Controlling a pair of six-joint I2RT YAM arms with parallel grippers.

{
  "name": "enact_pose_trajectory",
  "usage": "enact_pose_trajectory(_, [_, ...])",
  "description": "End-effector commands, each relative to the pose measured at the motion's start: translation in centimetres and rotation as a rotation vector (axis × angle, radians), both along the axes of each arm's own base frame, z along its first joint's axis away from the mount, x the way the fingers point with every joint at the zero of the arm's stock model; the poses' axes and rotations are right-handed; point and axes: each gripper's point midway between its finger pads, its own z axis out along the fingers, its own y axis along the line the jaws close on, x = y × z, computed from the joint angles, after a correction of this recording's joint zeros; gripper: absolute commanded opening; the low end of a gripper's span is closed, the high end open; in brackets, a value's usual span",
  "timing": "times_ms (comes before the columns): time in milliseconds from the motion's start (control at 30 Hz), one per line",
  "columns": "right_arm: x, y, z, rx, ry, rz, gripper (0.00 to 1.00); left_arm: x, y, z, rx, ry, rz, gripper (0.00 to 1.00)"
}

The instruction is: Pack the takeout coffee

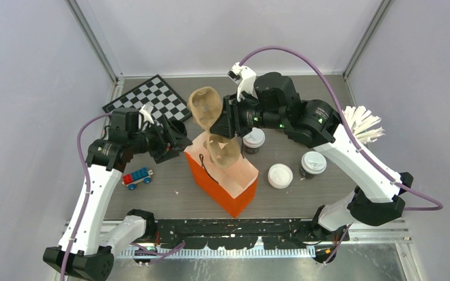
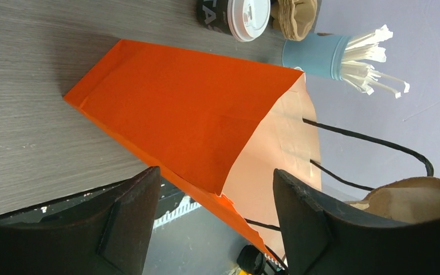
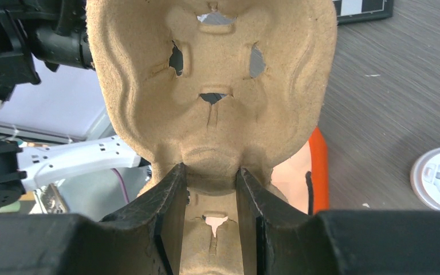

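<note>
Two takeout coffee cups with white sip lids stand on the table, one [image 1: 253, 139] just behind the orange paper bag [image 1: 225, 181] and one [image 1: 313, 164] to its right. The first cup [image 2: 235, 14] also appears in the left wrist view. My right gripper [image 1: 218, 129] is shut on a brown pulp cup carrier [image 1: 205, 106], held upright over the bag's mouth. The waist of the carrier [image 3: 209, 114] is pinched between the fingers [image 3: 169, 195]. My left gripper [image 2: 217, 177] is open, with the rim of the bag [image 2: 195, 114] between its jaws, not touching either.
A loose white lid [image 1: 280, 175] lies between the cups. White straws in a blue holder [image 2: 315, 54] stand at the right. A checkerboard [image 1: 149, 99] lies at the back left and a toy train [image 1: 137, 177] left of the bag.
</note>
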Motion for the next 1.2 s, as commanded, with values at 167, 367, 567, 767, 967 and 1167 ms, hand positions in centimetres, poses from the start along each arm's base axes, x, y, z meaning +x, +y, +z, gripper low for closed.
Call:
enact_pose_trajectory(167, [-0.9, -1.6, -1.9, -0.127, -0.041, 0.02, 0.35, 1.0, -1.2, 1.2, -0.085, -0.072, -0.043, 0.72])
enact_pose_trajectory(367, [-2.3, -1.7, -4.9, -0.279, -0.037, 0.086, 0.37, 1.4, -1.5, 0.6, -0.099, -0.091, -0.049, 0.55])
enact_pose_trajectory(567, [-1.9, -1.9, -7.1, -0.333, -0.053, 0.058, 0.37, 1.1, -1.8, -0.1, -0.116, -0.065, -0.065, 0.4])
enact_pose_trajectory(767, [-2.0, -2.6, -9.0, -0.391, -0.041, 0.053, 0.37, 0.9, -1.7, 0.1, -0.109, -0.075, -0.068, 0.29])
enact_pose_trajectory(967, [-2.0, -2.9, -10.5, -0.459, -0.074, 0.099, 0.37, 0.8, -1.8, 0.6, -0.128, -0.062, -0.059, 0.3])
enact_pose_trajectory(1167, [-2.9, -2.6, -12.1, -0.526, -0.062, 0.156, 0.37, 0.5, -1.5, 1.7, -0.126, -0.084, -0.044, 0.3])
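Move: The right hand holds the pulp cup carrier high over the orange bag. The mouth's middle lies roughly 3 cm back, 2 cm right and 16 cm below; a lidded coffee cup stands about 16 cm ahead and 15 cm right, a white lid about 5 cm ahead and 25 cm right, both near the table, some 35 to 38 cm below. For the left hand, the bag's left rim corner is about 1 cm ahead, 2 cm right and 2 cm below; the black mug stands some 19 cm ahead, 5 cm left and 23 cm below. Downward, with a slight drift back and right, the right hand lowers the still-gripped carrier about 12 cm to the bag's mouth, tipping its fingers some 30 degrees steeper so the carrier turns flatter. The left hand eases a centimetre or two right, forward and down and closes its half-spread fingers on the rim by the left corner, one outside and one inside, stopping short of shut. ##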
